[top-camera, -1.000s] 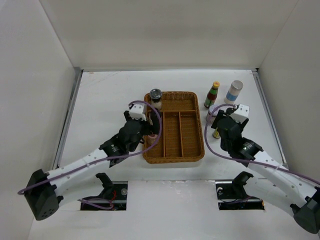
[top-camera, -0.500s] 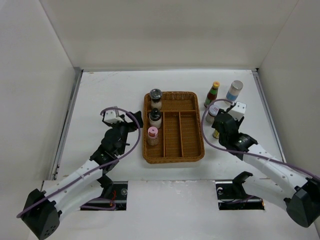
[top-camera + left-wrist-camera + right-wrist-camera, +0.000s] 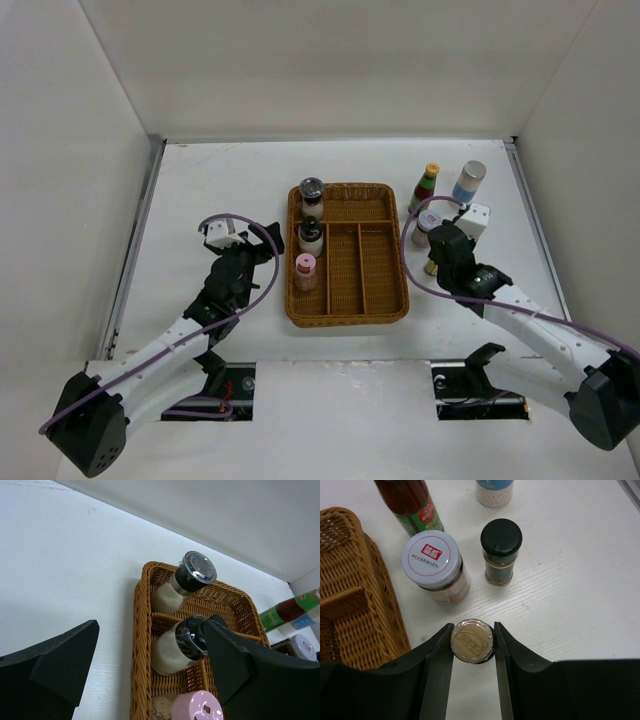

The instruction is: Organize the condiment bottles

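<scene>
My right gripper (image 3: 472,641) is shut on a tan-capped bottle (image 3: 472,640) standing on the table right of the wicker tray (image 3: 350,580); both fingers press its cap. In the top view the right gripper (image 3: 440,250) covers most of that bottle (image 3: 432,267). Behind it stand a white-lidded jar (image 3: 436,560), a black-capped bottle (image 3: 501,550), a red sauce bottle (image 3: 412,505) and a blue-labelled white bottle (image 3: 494,490). My left gripper (image 3: 150,630) is open and empty, left of the tray (image 3: 350,300). The tray's left column holds a silver-topped jar (image 3: 311,190), a black-capped jar (image 3: 311,232) and a pink-capped jar (image 3: 305,266).
The tray's middle and right compartments (image 3: 375,265) hold nothing. White walls enclose the table on the left, back and right. The yellow-capped sauce bottle (image 3: 426,188) and the blue-labelled bottle (image 3: 468,182) stand near the back right corner.
My left gripper drew back from the tray to the left, leaving the black-capped jar in the left column. My right gripper's jaws closed in on the tan cap.
</scene>
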Robot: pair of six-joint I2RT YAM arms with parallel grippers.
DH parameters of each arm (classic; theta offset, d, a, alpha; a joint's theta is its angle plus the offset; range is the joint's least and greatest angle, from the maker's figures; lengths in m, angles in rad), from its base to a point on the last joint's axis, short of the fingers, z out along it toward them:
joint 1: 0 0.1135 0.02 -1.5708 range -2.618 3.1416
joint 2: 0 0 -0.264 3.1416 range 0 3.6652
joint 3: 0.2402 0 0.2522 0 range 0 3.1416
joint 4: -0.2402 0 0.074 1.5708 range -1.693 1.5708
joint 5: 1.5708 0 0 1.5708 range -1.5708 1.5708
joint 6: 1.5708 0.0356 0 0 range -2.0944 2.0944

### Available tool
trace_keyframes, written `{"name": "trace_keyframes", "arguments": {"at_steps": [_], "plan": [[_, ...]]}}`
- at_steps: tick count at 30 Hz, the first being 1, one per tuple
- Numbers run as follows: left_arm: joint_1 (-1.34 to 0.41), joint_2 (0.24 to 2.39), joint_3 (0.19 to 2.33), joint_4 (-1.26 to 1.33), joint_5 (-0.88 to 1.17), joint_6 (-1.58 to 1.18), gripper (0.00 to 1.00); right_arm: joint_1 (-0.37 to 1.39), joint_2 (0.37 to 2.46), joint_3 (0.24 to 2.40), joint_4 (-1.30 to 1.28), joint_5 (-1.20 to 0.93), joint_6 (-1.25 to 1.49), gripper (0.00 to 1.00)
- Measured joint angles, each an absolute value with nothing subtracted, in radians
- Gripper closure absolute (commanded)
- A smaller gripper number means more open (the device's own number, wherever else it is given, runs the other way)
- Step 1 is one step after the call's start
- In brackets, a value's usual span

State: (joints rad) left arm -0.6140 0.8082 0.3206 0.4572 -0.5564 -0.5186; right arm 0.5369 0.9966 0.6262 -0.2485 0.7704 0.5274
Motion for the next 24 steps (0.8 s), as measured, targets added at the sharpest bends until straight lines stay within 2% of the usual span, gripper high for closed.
{"name": "trace_keyframes", "arguments": {"at_steps": [4,9,16,20,24], "plan": [[-0.588,0.809,0.306,0.474,-0.553,-0.538,0.14,0.615,0.976,0.675,-0.290,0.809,0.495,0.84],[-0.565,0.820,0.293,0.486,-0.551,-0.560,0.14,0.723,1.050,0.894,-0.223,0.819,0.412,0.83],[-0.550,0.826,0.270,0.495,-0.546,-0.579,0.14,0.727,1.419,1.150,0.049,0.692,0.319,0.84],[-0.547,0.826,0.257,0.499,-0.546,-0.585,0.14,0.727,1.643,1.271,0.093,0.626,0.269,0.84],[-0.543,0.827,0.257,0.504,-0.545,-0.587,0.14,0.727,1.779,1.339,0.098,0.582,0.243,0.84]]}}
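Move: The small beige-capped bottle is already pinched by its cap in the right hand. Its place, the free part of the basket's far compartment, lies about 15 cm ahead, 22 cm left and 7 cm below. The black-lidded jar in that compartment's far-left corner is some 14 cm ahead and 30 cm left. The white-lidded jar stands 7 cm ahead, 3 cm left; the red sauce bottle 14 cm ahead, 4 cm left. From the left hand, the place is about 12 cm ahead, 23 cm right. The beige-capped bottle is lifted off the table and swung left and forward to the basket's far compartment, some 23 cm left and 15 cm out. The right hand keeps its pinch, climbs about 14 cm, then sinks about 8 cm beside the black-lidded jar, turning some 25 degrees counter-clockwise. The empty, open left hand eases about 3 cm down and left. ##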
